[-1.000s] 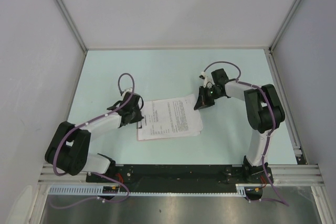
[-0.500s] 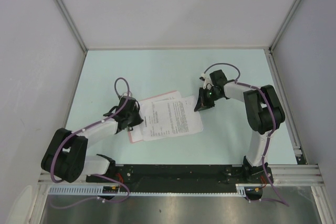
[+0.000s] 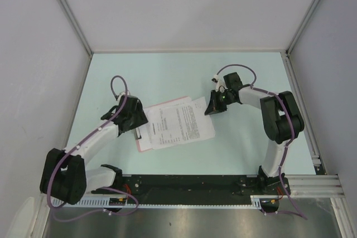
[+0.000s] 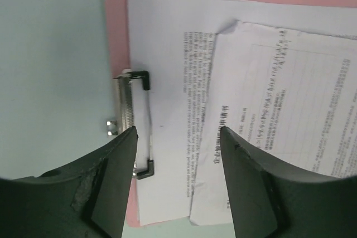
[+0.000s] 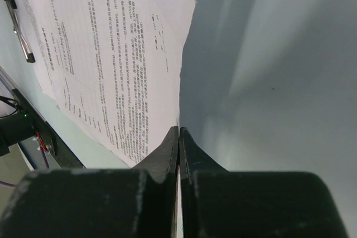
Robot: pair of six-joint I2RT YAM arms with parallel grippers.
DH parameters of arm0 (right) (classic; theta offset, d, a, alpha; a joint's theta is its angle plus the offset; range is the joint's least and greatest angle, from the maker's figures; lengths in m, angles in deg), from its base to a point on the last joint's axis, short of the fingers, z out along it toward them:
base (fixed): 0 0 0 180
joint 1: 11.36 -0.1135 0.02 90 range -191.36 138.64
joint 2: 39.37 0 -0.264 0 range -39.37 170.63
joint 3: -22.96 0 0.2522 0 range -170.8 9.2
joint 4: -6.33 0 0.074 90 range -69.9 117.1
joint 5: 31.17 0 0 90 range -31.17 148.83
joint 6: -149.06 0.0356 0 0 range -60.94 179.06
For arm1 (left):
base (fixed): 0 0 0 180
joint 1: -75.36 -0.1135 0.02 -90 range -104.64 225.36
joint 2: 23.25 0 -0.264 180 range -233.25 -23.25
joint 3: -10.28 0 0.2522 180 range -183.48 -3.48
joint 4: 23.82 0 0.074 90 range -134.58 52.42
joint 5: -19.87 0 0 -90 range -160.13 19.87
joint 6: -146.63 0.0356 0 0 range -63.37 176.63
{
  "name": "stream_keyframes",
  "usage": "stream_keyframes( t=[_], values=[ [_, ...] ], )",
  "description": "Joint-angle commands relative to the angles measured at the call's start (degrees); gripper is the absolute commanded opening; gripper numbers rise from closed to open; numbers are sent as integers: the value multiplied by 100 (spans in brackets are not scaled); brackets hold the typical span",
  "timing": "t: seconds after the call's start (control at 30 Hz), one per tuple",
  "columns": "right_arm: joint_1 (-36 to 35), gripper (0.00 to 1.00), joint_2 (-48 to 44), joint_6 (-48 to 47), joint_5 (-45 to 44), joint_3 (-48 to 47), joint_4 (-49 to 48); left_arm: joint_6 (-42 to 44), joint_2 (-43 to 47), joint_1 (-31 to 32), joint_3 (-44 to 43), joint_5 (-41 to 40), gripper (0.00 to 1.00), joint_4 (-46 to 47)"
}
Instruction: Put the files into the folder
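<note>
The files (image 3: 181, 124) are white printed sheets lying fanned on the pink folder (image 3: 174, 102), which shows at the far edge and the near left corner. In the left wrist view one sheet (image 4: 162, 54) lies under the metal clip (image 4: 131, 121) on the folder (image 4: 116, 37), and another sheet (image 4: 290, 110) rests askew on top. My left gripper (image 4: 178, 132) (image 3: 139, 122) hovers open just above the clip end, holding nothing. My right gripper (image 3: 211, 110) (image 5: 179, 129) is shut on the right edge of a sheet (image 5: 122, 65), which is slightly lifted.
The pale green table (image 3: 184, 73) is boxed in by white walls with metal posts at the back corners. A black base rail (image 3: 184, 183) runs along the near edge. The left arm's base (image 5: 17, 129) shows in the right wrist view.
My left gripper has opened, let go at the clip and drawn back to the left. The pink folder now shows beyond the sheets. The right gripper has stayed shut at the sheet's edge.
</note>
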Motion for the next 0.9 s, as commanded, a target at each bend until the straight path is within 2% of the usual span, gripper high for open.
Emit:
stream_keyframes(
  t=[0.0,0.23,0.47,0.67,0.8,0.87],
  values=[
    [-22,0,-310,-25,225,-9,-270,212,-236,-423,-80,85,66,-383],
    [-4,0,-372,-95,278,-9,-253,311,-957,-424,-107,164,67,-171],
    [40,0,-372,-139,330,-9,-270,196,-1248,-415,-28,41,58,-102],
    [40,0,-372,-148,339,-9,-253,293,-1432,-99,-115,-108,46,-48],
    [49,0,-407,-157,304,-9,-218,389,-1494,42,-133,-152,30,31],
    [49,0,-407,-165,287,-9,-183,416,-1520,121,-142,-214,29,-4]
  ],
)
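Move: The folder's metal clip lies some 6 cm below the left hand, about 3 cm to its left and 1 cm back. The loose sheet's middle is roughly 17 cm right of the left hand and 4 cm ahead; the folder's own middle is about 11 cm right and 3 cm ahead, both 6 cm below. From the right hand, already pinching the sheet's far right edge, the clip lies some 31 cm left, 12 cm back and 3 cm lower. Down about 5 cm and some 2.5 cm to the left, the open left hand drops over the folder's clip, tipping about 10 degrees steeper, then draws its fingers partly together across the clip from both sides, easing slightly right as they come to bear on it. The right hand keeps its pinch on the loose sheet's right edge and rises about 1.5 cm. ##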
